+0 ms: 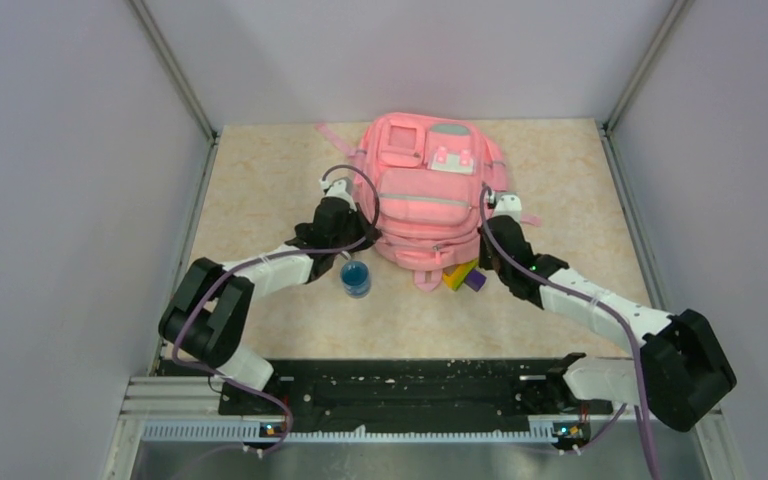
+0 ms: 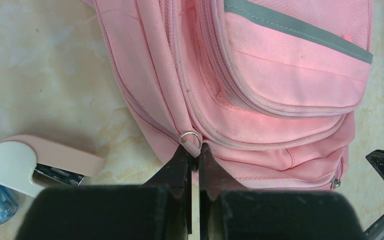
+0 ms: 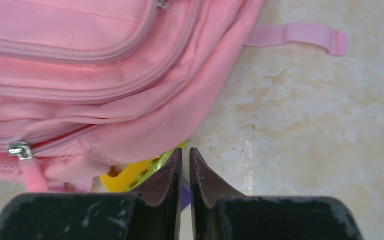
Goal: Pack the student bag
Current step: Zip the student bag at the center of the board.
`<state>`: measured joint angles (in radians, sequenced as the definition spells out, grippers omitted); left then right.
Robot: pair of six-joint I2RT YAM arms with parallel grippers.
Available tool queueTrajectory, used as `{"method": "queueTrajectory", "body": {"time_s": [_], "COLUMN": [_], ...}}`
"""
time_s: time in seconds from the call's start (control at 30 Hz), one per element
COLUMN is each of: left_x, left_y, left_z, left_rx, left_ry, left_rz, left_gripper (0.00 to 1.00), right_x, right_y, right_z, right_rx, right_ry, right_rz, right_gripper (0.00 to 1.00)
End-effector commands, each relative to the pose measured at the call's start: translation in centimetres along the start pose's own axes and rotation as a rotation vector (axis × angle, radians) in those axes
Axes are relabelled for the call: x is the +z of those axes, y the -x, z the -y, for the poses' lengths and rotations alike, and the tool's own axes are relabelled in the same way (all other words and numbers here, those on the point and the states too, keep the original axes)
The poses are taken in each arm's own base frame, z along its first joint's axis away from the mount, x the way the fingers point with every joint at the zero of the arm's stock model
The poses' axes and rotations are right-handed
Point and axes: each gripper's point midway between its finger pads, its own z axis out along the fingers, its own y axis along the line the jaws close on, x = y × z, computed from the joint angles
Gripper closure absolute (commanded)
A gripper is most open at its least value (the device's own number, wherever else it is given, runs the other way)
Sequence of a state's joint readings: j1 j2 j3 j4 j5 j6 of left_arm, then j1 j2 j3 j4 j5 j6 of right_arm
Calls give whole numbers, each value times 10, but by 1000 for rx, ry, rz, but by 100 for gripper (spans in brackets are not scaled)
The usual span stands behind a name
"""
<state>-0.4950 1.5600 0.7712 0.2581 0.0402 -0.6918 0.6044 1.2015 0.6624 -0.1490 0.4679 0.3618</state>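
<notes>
The student bag (image 1: 425,190) is a big pink backpack lying flat mid-table, front pockets up with mint-green trim. My left gripper (image 1: 365,232) is at its left lower side. In the left wrist view it (image 2: 194,149) is shut on a pink zip pull (image 2: 194,143) with a metal ring, at the bag's (image 2: 260,75) side seam. My right gripper (image 1: 487,232) is at the bag's right lower side. In the right wrist view it (image 3: 185,151) is shut with nothing between its tips, just beside the bag's (image 3: 80,75) edge over bare table.
A blue bottle (image 1: 356,278) stands left of the bag's near end. A pink and cream stapler (image 2: 30,165) lies beside it. Yellow, green and purple pieces (image 1: 463,277) poke out from under the bag's near right corner. A loose pink strap (image 3: 300,35) lies on the table.
</notes>
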Motion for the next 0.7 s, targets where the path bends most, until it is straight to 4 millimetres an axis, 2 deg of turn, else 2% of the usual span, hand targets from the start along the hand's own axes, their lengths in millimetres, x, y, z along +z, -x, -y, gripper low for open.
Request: {"method": "queueTrajectory", "body": {"time_s": [0.0, 0.07, 0.23, 0.3, 0.47, 0.67], "left_x": [-11, -11, -11, -11, -11, -11], "left_y": [35, 35, 33, 32, 30, 28], "left_z": [19, 21, 23, 23, 24, 23], "left_rx": [82, 81, 80, 76, 63, 54], "left_ry": [-47, -53, -58, -59, -66, -67], "left_rz": [80, 73, 51, 49, 44, 41], "left_gripper": [100, 100, 100, 100, 100, 100], "right_x": [-22, -32, -54, -55, -45, -31], "right_y": [47, 48, 42, 38, 28, 20], "right_z": [-49, -59, -85, -94, -110, -120], "right_rx": [55, 81, 55, 31, -41, -106], "right_ry": [267, 324, 359, 348, 296, 237], "right_rz": [96, 93, 103, 102, 76, 64], "right_gripper": [82, 71, 55, 47, 46, 52]}}
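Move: The zip pull lies about 11 cm to the right hand's left, 1 cm back and some 3 cm below. The purple block is roughly 2 cm left, 2 cm back and 7 cm below this hand; the yellow toy is 5 cm left, level with it and 7 cm down. The blue bottle stands around 28 cm left and 7 cm back, 4 cm lower. From the left hand, the pull is about 13 cm right, 4 cm back and 2 cm lower. Back to the zip pull on the bag's lower edge goes the right hand, empty: it swings about 11 cm left and 3 cm back, rising nearly 4 cm before it starts down again. On the way its shut fingers open to about half and it turns some 15 degrees counter-clockwise, ending with the pull between the open tips' lines. The left fingers stay put, still pinching the loop at the bag's left corner. ##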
